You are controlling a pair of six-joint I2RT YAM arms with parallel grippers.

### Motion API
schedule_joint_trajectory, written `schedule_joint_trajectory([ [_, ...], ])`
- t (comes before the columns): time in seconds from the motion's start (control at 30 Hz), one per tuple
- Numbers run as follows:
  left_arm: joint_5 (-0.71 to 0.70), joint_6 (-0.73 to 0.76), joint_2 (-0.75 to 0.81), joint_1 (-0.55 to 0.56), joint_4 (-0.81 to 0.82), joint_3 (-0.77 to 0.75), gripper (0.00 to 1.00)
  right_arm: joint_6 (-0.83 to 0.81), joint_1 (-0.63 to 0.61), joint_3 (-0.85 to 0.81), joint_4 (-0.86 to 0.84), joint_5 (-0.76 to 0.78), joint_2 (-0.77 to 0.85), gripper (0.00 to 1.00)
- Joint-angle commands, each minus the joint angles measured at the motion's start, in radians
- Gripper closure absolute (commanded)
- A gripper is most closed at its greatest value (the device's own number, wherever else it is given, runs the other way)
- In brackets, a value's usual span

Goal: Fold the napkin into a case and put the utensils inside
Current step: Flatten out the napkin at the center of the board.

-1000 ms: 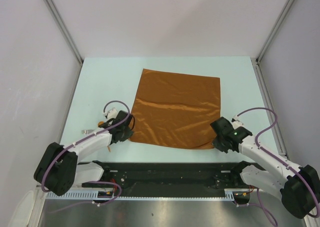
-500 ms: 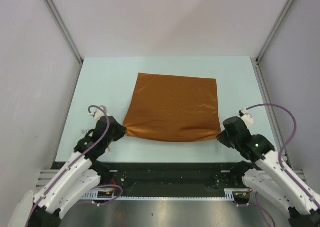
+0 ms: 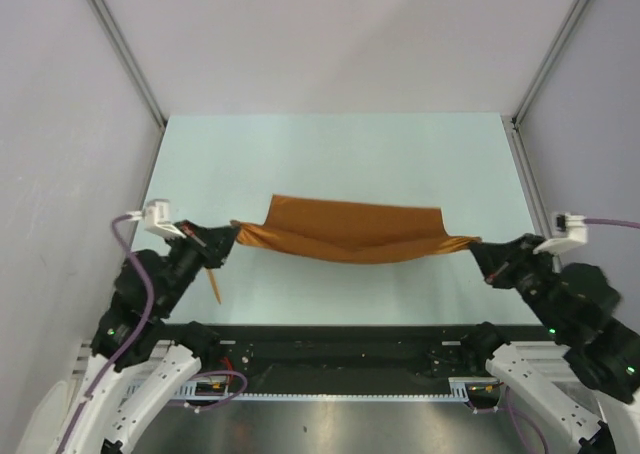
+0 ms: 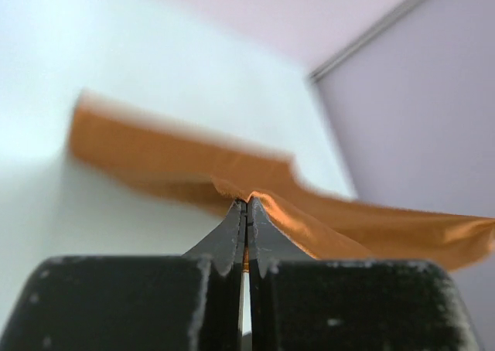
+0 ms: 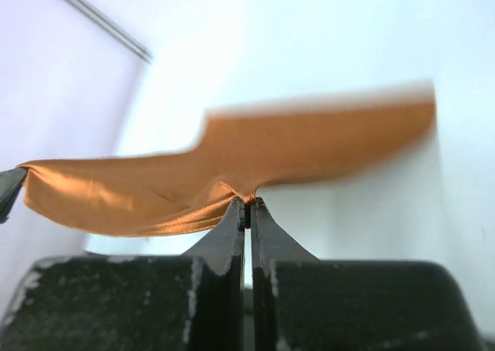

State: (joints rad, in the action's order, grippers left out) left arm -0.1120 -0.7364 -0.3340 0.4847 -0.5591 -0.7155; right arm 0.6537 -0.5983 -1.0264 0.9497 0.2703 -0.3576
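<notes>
The rust-orange napkin hangs stretched between both grippers above the table, its near edge lifted and sagging in the middle, its far part still trailing low. My left gripper is shut on the napkin's near left corner. My right gripper is shut on the near right corner. A slim orange spoon lies on the table just under the left gripper.
The pale green table is bounded by white walls with metal corner posts. A black rail runs along the near edge between the arm bases.
Both grippers have risen with the napkin's near corners, lifting the cloth off the table. The left jaws closed on their corner.
</notes>
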Motion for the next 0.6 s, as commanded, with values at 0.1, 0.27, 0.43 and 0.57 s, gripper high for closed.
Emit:
schedule_joint_trajectory([
  [0.1, 0.198, 0.178, -0.126, -0.005, 0.275, -0.327, 1.0, -0.298, 0.061, -0.293, -0.202, -0.138, -0.079, 1.0],
  [0.27, 0.175, 0.227, -0.244, -0.005, 0.349, -0.487, 1.0, -0.379, 0.084, -0.359, -0.282, -0.067, -0.17, 1.0],
  [0.43, 0.008, 0.223, -0.466, -0.009, 0.34, -0.555, 1.0, -0.419, 0.034, -0.368, -0.351, 0.14, -0.34, 1.0],
  [0.57, -0.092, 0.186, -0.689, -0.038, 0.37, -0.581, 1.0, -0.454, 0.122, -0.393, -0.388, 0.203, -0.568, 1.0],
])
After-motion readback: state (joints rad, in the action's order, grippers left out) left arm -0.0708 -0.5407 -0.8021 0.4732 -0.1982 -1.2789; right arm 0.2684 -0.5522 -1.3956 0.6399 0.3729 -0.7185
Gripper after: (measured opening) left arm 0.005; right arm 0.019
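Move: Both grippers still pinch the napkin's near corners, held about 27 cm above the board. The board's centre lies some 20 cm ahead and 18 cm to the right of the left gripper, and about 24 cm ahead and 22 cm left of the right one. The napkin's far edge lies roughly 4 cm beyond that centre. From the left gripper, the orange spoon is 3 cm ahead and 13 cm left, the fork 7 cm ahead and 17 cm left. Keep both grippers shut on the napkin's corners and whip them up fast together, the left by about 24 cm, the right rather less, easing back slightly and tipping the fingertips upward some 30 degrees. Near the top, swing both forward over the board and let the fingertips begin to tip down again. ##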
